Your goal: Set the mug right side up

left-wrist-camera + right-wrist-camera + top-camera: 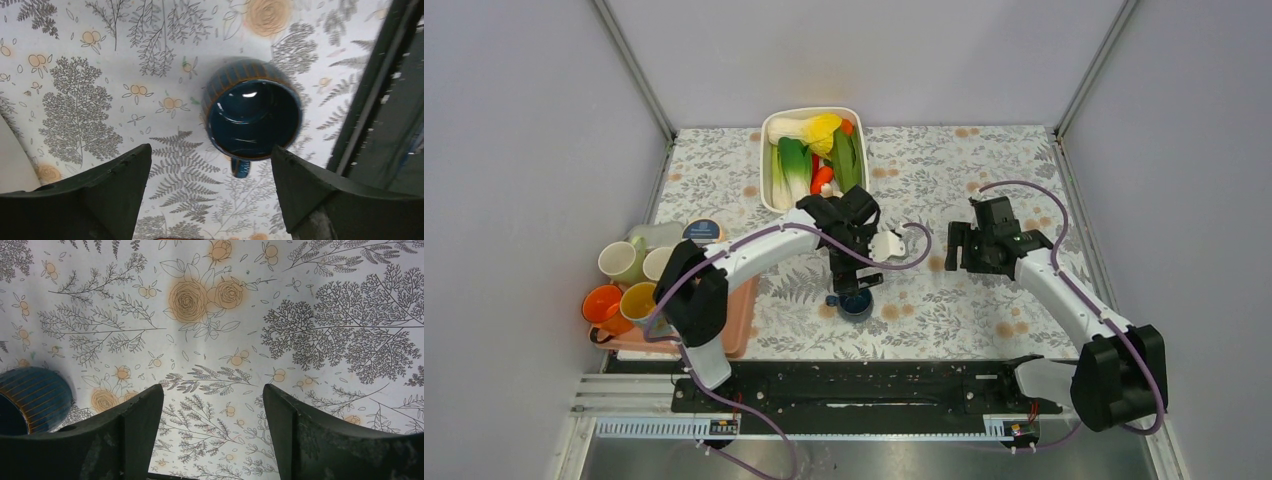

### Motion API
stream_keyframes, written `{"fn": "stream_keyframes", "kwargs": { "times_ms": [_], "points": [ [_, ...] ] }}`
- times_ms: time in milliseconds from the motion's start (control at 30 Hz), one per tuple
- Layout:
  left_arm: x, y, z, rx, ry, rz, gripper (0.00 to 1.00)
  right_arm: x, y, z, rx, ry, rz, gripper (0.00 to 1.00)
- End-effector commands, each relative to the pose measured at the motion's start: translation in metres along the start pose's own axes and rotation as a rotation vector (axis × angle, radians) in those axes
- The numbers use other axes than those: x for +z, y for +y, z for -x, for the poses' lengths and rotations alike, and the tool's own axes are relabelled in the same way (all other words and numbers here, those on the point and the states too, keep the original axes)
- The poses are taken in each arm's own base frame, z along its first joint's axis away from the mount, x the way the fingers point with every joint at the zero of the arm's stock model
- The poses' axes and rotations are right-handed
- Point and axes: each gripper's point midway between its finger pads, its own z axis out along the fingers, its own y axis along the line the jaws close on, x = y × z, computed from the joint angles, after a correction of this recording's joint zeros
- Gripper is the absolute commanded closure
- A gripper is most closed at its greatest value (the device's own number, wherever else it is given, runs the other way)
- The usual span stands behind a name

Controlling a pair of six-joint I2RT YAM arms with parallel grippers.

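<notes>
The dark blue mug (856, 302) with thin brown stripes stands on the flowered tablecloth near the front middle. In the left wrist view the mug (252, 117) has its mouth facing up at the camera and its handle toward the near side. My left gripper (854, 280) hangs right above it, open (210, 150), with both fingers off the rim. My right gripper (959, 248) is to the mug's right, open (212, 387) over bare cloth with nothing between its fingers. The mug's striped side (30, 400) shows at the left edge of the right wrist view.
A white tub (769, 125) of toy vegetables stands at the back middle. At the left, an orange tray (736, 335) holds several mugs (602, 303), and a round thing with a blue label lies behind it. A black rail (864, 385) runs along the near edge. Grey walls close both sides.
</notes>
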Motion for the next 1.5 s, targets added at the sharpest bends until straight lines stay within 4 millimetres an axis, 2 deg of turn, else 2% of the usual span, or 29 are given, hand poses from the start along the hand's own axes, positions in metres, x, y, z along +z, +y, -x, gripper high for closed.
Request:
{"fn": "stream_keyframes", "kwargs": {
  "times_ms": [0,167,233,300,467,500,567,700,833,900,1000,1133,1300,1467],
  "points": [
    [0.02,0.029,-0.008,0.088,0.073,0.11,0.08,-0.006,0.003,0.009,0.036,-0.066,0.018,0.18],
    [0.047,0.024,-0.018,0.088,0.109,0.098,0.15,-0.01,0.008,0.008,0.019,-0.087,0.056,0.18],
    [0.052,0.028,-0.02,0.086,0.111,0.125,0.21,-0.011,0.008,0.009,0.017,-0.095,0.058,0.18],
    [0.055,0.03,-0.02,0.078,0.106,0.135,0.39,-0.01,0.009,0.009,0.012,-0.093,0.064,0.18],
    [0.047,0.02,-0.017,0.05,0.089,0.09,0.94,-0.01,0.012,0.011,0.018,-0.09,0.076,0.19],
    [0.043,0.021,-0.019,0.04,0.089,0.093,1.0,-0.01,0.013,0.011,0.018,-0.092,0.079,0.19],
    [0.032,0.022,-0.027,0.008,0.101,0.101,1.0,-0.011,0.012,0.01,0.018,-0.099,0.076,0.19],
    [-0.008,0.031,-0.052,-0.114,0.074,0.168,1.0,-0.012,0.008,0.008,0.014,-0.106,0.062,0.19],
    [-0.05,0.036,-0.092,-0.256,0.038,0.227,1.0,-0.011,0.005,0.005,0.011,-0.114,0.058,0.19],
    [-0.07,0.033,-0.118,-0.33,0.039,0.261,1.0,-0.008,0.006,0.005,0.012,-0.12,0.063,0.19],
    [-0.09,0.028,-0.155,-0.44,0.061,0.305,1.0,-0.006,0.007,0.004,0.011,-0.115,0.067,0.19],
    [-0.106,0.033,-0.199,-0.607,0.091,0.422,1.0,-0.003,0.008,0.004,0.009,-0.12,0.073,0.19],
    [-0.12,0.037,-0.227,-0.833,0.073,0.57,1.0,-0.003,0.008,0.006,-0.009,-0.125,0.079,0.19],
    [-0.118,0.041,-0.256,-0.913,0.114,0.678,1.0,-0.003,0.007,0.006,-0.018,-0.124,0.073,0.19]
  ]
}}
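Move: The upright blue mug stands almost under the open left hand, its middle about 3 cm back, 1 cm to the right and 8 cm below. The orange tray's middle is some 38 cm to that hand's left and 6 cm back, about 11 cm down; the vegetable box lies roughly 25 cm ahead and 9 cm left, 9 cm down. From the right hand the mug is about 20 cm left, 11 cm back and 7 cm lower. The left hand, fingers open and pointing down, sinks about 6 cm with a slight tilt and shuts its fingers on the blue mug's far wall, one finger inside and one outside, pinching it near the rim. It then lifts the mug some 8 cm while swinging it about 25 cm left towards the tray's right-hand part, the wrist turning roughly 50 degrees counter-clockwise, and in the last stretch it comes down again by a couple of centimetres with the pinch kept. ##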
